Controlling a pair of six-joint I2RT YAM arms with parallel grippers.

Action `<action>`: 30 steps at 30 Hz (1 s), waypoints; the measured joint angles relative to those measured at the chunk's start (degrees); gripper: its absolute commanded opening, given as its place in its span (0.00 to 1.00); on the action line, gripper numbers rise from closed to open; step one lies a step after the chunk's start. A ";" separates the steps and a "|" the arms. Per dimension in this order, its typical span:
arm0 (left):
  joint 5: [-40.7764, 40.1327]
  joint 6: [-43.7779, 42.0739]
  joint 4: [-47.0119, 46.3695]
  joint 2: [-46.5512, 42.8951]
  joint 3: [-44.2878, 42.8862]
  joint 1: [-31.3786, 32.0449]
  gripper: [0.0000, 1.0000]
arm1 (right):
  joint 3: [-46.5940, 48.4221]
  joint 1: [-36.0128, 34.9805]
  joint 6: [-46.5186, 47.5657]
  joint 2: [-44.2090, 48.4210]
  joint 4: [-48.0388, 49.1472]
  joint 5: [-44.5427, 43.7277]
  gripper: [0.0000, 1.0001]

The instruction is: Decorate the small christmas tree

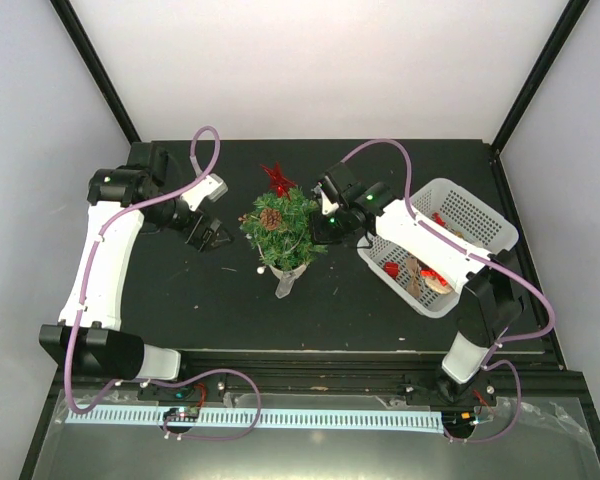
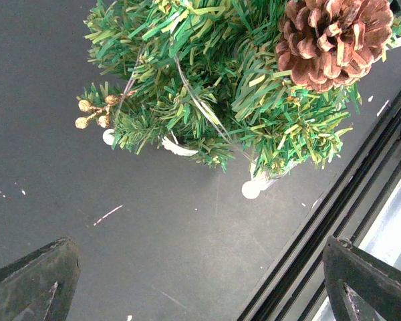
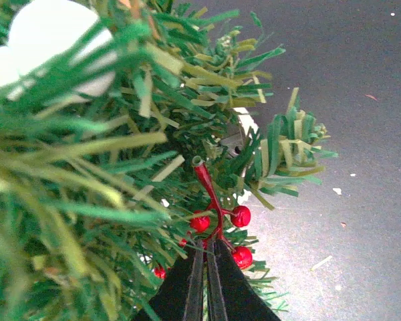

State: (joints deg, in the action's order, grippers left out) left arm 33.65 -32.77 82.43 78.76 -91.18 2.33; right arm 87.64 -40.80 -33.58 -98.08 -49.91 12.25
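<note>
The small christmas tree [image 1: 280,228] stands mid-table on a whitish base [image 1: 285,285]. It carries a pine cone [image 1: 271,217], a red ornament [image 1: 277,178] at its top and a gold berry sprig [image 2: 93,114]. My right gripper [image 3: 206,253] is pressed into the tree's right side [image 3: 120,167] and is shut on the stem of a red berry sprig [image 3: 217,204], whose berries sit among the needles. My left gripper [image 2: 200,287] hovers just left of the tree, open and holding nothing. The pine cone [image 2: 334,40] and branches [image 2: 220,87] fill the top of its view.
A white plastic basket [image 1: 477,212] with ornaments inside stands at the right, under my right arm. A black rail [image 1: 330,360] runs along the table's near edge. A white ball [image 3: 53,40] hangs in the tree. Small white specks lie on the dark tabletop [image 2: 107,215].
</note>
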 measured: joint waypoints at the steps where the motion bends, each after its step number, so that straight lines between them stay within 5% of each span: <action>1: 0.00 0.00 -0.04 -0.02 0.13 0.00 0.99 | 0.00 0.00 0.00 0.00 0.28 0.24 0.07; 30: -0.15 -0.02 -0.39 -0.57 1.42 0.00 0.99 | -0.20 0.46 -1.29 3.45 0.42 -4.63 0.34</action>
State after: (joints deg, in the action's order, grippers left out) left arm 33.50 -32.80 82.04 78.19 -89.76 2.33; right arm 87.44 -40.34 -34.87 -94.63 -49.50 7.62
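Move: At the tree's right side the right fingertips still pinch the red berry sprig, its middle about 1 cm left of and 1 cm below the hand, level in depth. From this hand the christmas tree's middle lies some 8 cm left, level in depth and about 2 cm lower; the pinecone is about 10 cm left, 2 cm ahead and 3 cm higher. The sprig is roughly 20 cm right of the left hand, 3 cm ahead and 9 cm below. Letting go of the berry sprig among the tree's right-hand branches, the right hand first all but holds still while its nearly shut fingers begin to part to about a third open. Then, still opening, it backs off the sprig, rising about 2 cm and easing nearly 2 cm right with a wrist turn of some 5 degrees. ##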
